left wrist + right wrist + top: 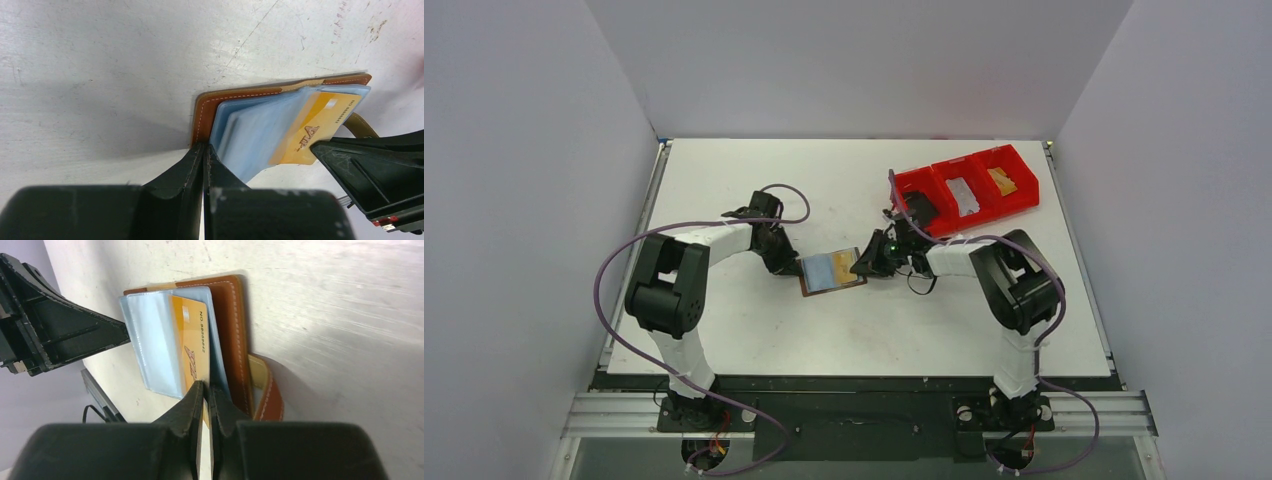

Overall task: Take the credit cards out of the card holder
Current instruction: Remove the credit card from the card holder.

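Observation:
The brown leather card holder [832,271] lies open on the table between my two grippers, its pale blue pockets up. In the left wrist view, my left gripper [205,147] is shut on the holder's near edge [202,112], where the leather meets the blue pockets. A yellow credit card [192,345] sticks partly out of a pocket. My right gripper [206,385] is shut on that card's near edge. The card also shows in the left wrist view [315,132]. The closing tab [267,390] curls beside the right fingers. In the top view the left gripper [792,264] and right gripper [862,262] flank the holder.
A red three-compartment bin [1024,190] stands at the back right, just behind the right arm. Its compartments hold a grey card [964,195] and a gold card [1002,180]. White walls enclose the table.

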### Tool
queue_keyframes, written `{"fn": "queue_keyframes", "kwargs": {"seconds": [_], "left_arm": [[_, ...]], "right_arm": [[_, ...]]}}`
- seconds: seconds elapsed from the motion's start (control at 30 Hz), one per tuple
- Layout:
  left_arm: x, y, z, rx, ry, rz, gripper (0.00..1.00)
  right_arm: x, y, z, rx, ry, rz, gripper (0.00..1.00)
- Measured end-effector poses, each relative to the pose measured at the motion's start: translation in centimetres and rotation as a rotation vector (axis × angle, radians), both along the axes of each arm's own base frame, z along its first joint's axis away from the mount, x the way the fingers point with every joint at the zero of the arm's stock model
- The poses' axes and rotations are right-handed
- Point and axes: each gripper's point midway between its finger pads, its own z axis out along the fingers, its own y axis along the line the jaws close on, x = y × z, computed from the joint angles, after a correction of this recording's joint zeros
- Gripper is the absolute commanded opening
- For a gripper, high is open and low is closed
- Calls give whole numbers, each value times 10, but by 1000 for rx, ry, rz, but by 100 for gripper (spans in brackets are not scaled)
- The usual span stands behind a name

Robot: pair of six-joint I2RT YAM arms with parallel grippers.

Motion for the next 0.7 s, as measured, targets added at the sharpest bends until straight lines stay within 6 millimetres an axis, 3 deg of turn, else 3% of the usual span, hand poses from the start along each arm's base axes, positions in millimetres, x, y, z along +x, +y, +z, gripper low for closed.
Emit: {"fn": "queue_keyframes", "kwargs": {"seconds": [0.23, 0.43, 0.53, 0.7], "left_arm": [[1, 0, 1, 5, -5, -12, 1], [7, 14, 7, 70, -15, -21, 23], [18, 17, 20, 83, -39, -25, 33], [41, 11, 66, 43, -163, -49, 41]], "right_arm": [[8, -19, 7, -60, -31, -49, 0], [8, -22, 15, -70, -36, -55, 0], [9, -21, 25, -64, -40, -54, 0], [15, -13, 56, -14, -77, -49, 0]]}}
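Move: The right hand already pinches the yellow credit card, whose middle is about 2 cm left and 1 cm ahead of it. The open card holder lies under it, centred some 5 cm left, level fore and aft, 2 cm down; the red tray's nearest compartment is roughly 17 cm ahead and 15 cm right. From the left hand, at the holder's left edge, the holder's middle is about 7 cm right and the card 10 cm right, 1 cm ahead. Keeping the credit card pinched in its shut fingers, the right hand draws it about 2 cm to the right out of the holder's sleeve, then lifts it steeply, some 5 cm. The left hand, its closed tips first holding down the holder's left edge, comes free after a short wait, opening a bit over a third as it goes up about 6 cm and 4 cm forward. ##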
